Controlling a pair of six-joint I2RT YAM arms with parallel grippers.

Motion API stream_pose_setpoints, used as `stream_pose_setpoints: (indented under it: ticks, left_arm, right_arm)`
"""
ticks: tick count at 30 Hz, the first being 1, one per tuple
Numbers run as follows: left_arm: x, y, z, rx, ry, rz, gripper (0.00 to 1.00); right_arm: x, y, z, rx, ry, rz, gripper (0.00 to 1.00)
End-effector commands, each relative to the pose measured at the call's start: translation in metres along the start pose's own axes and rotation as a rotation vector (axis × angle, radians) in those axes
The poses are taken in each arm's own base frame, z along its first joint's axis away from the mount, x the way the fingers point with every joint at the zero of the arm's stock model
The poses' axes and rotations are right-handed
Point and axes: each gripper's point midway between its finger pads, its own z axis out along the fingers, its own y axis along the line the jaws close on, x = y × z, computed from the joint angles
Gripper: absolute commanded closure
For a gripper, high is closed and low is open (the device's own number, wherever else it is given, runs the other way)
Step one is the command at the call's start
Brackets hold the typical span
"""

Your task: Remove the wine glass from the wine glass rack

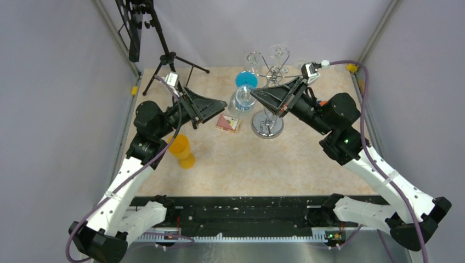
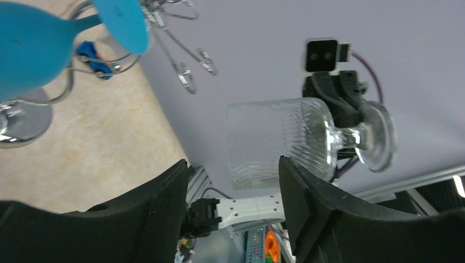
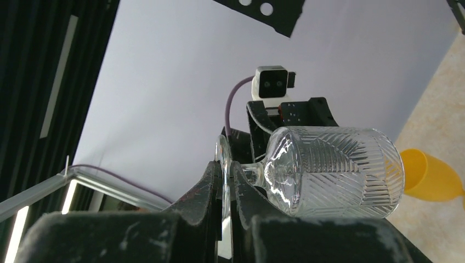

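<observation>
The chrome wine glass rack (image 1: 267, 125) stands at the back middle of the table, its scroll arms (image 1: 272, 72) above. My right gripper (image 1: 259, 96) is shut on the foot disc of a clear cut-pattern wine glass (image 1: 243, 98) and holds it upside down in the air, left of the rack post. In the right wrist view the pads (image 3: 241, 189) pinch the foot and the bowl (image 3: 334, 170) points away. My left gripper (image 1: 220, 104) is open and empty, close to the glass. In the left wrist view the glass (image 2: 274, 142) lies just beyond the open fingers (image 2: 307, 203).
A blue wine glass (image 1: 246, 80) hangs on the rack's left side and shows in the left wrist view (image 2: 33, 49). Two clear glasses (image 1: 279, 52) hang at the back. An orange cup (image 1: 182, 150), a small pink box (image 1: 228, 123) and a black tripod (image 1: 164, 55) stand on the left.
</observation>
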Motion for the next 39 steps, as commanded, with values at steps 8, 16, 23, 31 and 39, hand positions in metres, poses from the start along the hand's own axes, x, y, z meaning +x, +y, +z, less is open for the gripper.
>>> stream_pose_setpoints:
  ticks: [8,16,23,31,39]
  left_arm:
    - [-0.013,-0.092,-0.009,0.343,0.055,-0.255,0.35]
    - [-0.016,-0.122,-0.019,0.483,0.092,-0.274,0.44]
    - [-0.018,-0.144,-0.030,0.569,0.079,-0.201,0.55]
    - [-0.016,-0.159,-0.038,0.614,0.083,-0.120,0.65]
    - [-0.014,-0.173,-0.051,0.693,0.068,-0.075,0.72]
  right_arm:
    - [-0.019,0.081,-0.015,-0.348,-0.110,-0.043,1.00]
    - [-0.019,0.075,-0.014,-0.378,-0.112,0.012,1.00]
    - [-0.020,0.056,-0.014,-0.352,-0.136,0.075,1.00]
    - [-0.018,0.032,-0.009,-0.312,-0.134,0.153,1.00]
    - [-0.016,-0.003,-0.004,-0.223,-0.151,0.203,1.00]
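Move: Hanging at a slant, mouth down, the clear wine glass is held by its foot in the right hand. Its bowl lies about 5 cm right of the left hand and 3 cm above, level with it fore and aft; from the right hand it is some 3 cm left and 6 cm below, also level. The blue glass hangs roughly 13 cm ahead of the left hand, 5 cm right and 14 cm below; the rack's stand is about 15 cm ahead and 12 cm right of that hand. Rising about 10 cm and easing back some 4 cm, the left hand rolls its left side down, turns clockwise and narrows its fingers to under half their opening, one each side of the bowl's wall at the rim. The right hand keeps its pinch on the foot, lifts nearly 5 cm, then sinks slightly, drifting right while rolling its left side up by over 20 degrees to swing the bowl's mouth towards the left hand. ##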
